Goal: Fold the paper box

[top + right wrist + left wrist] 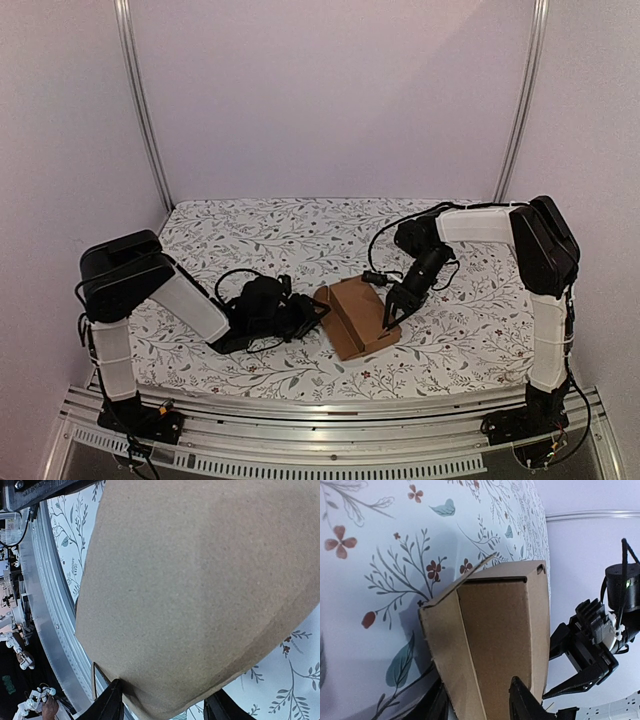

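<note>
The paper box (352,312) is brown cardboard, partly formed, lying on the floral cloth between the two arms. My left gripper (318,308) reaches it from the left. In the left wrist view the box (495,630) has its near end between my left gripper's (480,705) jaws: one finger sits at the cardboard's left edge and the other lies over its face, so I cannot tell whether they pinch it. My right gripper (392,318) comes down on the box's right end. In the right wrist view cardboard (200,580) fills the space between my right gripper's (165,705) fingers, which are part open.
The floral cloth (250,230) covers the table. A metal rail (330,420) runs along the near edge by the arm bases. White walls and slanted frame posts (140,100) stand behind. A black cable (385,240) loops off the right arm.
</note>
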### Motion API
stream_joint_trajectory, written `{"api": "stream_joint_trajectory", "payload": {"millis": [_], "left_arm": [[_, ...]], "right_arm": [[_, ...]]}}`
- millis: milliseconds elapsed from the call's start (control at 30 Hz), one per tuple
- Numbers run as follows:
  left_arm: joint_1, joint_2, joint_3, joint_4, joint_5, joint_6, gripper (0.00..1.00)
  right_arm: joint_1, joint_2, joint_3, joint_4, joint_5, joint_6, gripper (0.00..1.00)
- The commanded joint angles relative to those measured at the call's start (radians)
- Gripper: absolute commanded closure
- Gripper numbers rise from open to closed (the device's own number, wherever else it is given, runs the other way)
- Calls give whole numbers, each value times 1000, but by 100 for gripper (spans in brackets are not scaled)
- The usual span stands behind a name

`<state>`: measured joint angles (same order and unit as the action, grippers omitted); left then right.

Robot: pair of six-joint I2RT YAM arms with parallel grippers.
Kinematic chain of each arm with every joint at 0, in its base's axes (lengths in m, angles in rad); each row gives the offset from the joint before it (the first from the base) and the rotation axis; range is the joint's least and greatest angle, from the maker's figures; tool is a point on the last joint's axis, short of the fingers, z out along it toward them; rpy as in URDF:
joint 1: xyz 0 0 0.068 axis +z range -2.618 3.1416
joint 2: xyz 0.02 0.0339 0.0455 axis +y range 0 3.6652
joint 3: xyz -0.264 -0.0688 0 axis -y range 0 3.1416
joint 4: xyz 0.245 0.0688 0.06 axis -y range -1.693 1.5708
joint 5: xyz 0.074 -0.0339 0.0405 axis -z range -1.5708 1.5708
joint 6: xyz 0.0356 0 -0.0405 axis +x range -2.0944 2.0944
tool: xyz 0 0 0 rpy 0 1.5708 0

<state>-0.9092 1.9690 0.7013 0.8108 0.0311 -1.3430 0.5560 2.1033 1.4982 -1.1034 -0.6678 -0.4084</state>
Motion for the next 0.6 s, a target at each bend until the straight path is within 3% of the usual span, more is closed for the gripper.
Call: {"api": "stream_joint_trajectory", "payload": {"millis": [0, 200, 567], "left_arm": [[1, 19, 2, 92, 5, 1, 66], [9, 50, 31, 61, 41, -13, 86], [16, 33, 95, -113, 69, 92, 100]], "right_arm": [[-1, 29, -13, 5, 13, -10, 48], [-2, 25, -13, 4, 17, -10, 48], [-25, 5, -15, 1, 20, -15, 48]]}}
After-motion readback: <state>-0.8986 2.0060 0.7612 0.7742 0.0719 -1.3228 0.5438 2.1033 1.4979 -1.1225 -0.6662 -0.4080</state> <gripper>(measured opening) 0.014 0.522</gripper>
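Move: The box's left side flap lies right at the left hand: its nearest edge is already between the half-open fingers, its middle about 2 cm right, 3 cm back and 1 cm lower. The box body's middle is some 7 cm right of this hand and 2 cm back; a small corner tab sticks up about 4 cm straight ahead. From the right hand, half-open around the box's near right corner, the flap's middle lies about 11 cm left, level with it and 2 cm lower. Closing from nearly half open to fully shut, the left fingers pinch the edge of the side flap while the hand edges about 1 cm to the right, slightly forward, in towards the box, its wrist hardly turning. The right hand stays almost in place with its fingers still half open around the opposite corner, one finger against the cardboard. ##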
